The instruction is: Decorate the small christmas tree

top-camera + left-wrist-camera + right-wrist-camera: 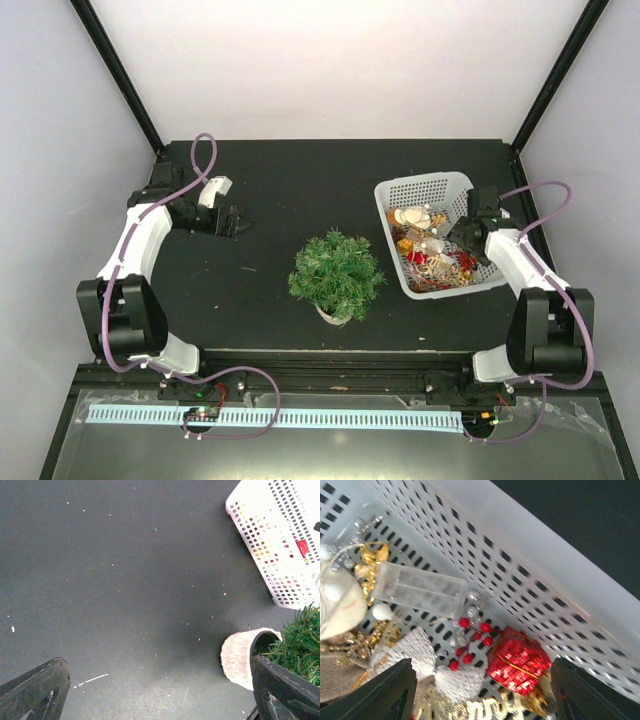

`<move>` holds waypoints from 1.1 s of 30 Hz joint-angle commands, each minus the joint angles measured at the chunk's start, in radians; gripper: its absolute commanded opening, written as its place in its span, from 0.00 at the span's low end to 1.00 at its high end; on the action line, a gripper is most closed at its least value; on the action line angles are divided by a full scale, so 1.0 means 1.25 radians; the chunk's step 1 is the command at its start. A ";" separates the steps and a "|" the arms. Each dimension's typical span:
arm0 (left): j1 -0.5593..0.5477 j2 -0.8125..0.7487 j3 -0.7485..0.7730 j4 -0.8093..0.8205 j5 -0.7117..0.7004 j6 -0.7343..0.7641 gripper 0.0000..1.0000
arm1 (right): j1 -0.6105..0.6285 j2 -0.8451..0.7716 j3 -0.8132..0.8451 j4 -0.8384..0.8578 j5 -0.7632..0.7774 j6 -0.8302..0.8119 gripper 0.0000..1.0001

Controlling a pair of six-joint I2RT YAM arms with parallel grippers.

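The small christmas tree (336, 275), bushy green on a white base, stands mid-table; the left wrist view catches its base (239, 656) and needles (300, 647) at the lower right. My left gripper (228, 222) rests open to the tree's far left, with only bare table between its fingers (35, 692). Open as well, my right gripper (462, 238) hangs inside the white mesh basket (425, 182). Between its jaws lie a red sequinned gift-box ornament (517, 660), a red berry sprig (470, 640), a silver bow (430, 665) and gold "Merry" lettering (470, 711). It grips nothing.
The basket also holds a clear plastic battery box (420, 590), gold beads (370, 555) and a cream ornament (337, 602). The basket's corner (280, 535) appears in the left wrist view. Black frame posts (120, 75) rise at the table's back corners.
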 commanded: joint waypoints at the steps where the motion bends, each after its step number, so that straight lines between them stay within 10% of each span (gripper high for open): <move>1: -0.005 -0.027 -0.001 0.018 -0.010 -0.008 0.99 | 0.003 0.066 0.068 0.052 -0.017 0.003 0.75; 14: -0.005 -0.071 -0.048 0.046 -0.043 -0.017 0.99 | -0.030 0.238 0.196 0.073 0.008 0.060 0.74; 26: -0.005 -0.073 -0.062 0.062 -0.041 -0.026 0.99 | -0.151 0.112 0.074 0.067 0.110 0.114 0.73; 33: -0.005 -0.065 -0.062 0.067 -0.034 -0.029 0.99 | -0.159 0.064 0.068 0.120 -0.039 0.027 0.70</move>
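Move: The basket, with the right gripper already inside it, has its middle about 5 cm to that hand's left, level ahead and some 5 cm lower; its right wall is roughly 6 cm to the right. Below lies the red glitter bow, about 3 cm back and 2 cm right. The white disc is some 11 cm left and 5 cm ahead. The tree stands about 30 cm left, 9 cm back. From the left gripper, the basket is some 46 cm right, about level ahead. Slide the right gripper about 7 cm forward inside the basket, sinking a little, then sweep it right some 8 cm and back about 5 cm, turning the wrist about 20 degrees clockwise and easing up at the end. Bear with the fingers against the inside of the basket's right wall to push the basket right, away from the tree, keeping them part open and gripping nothing. ##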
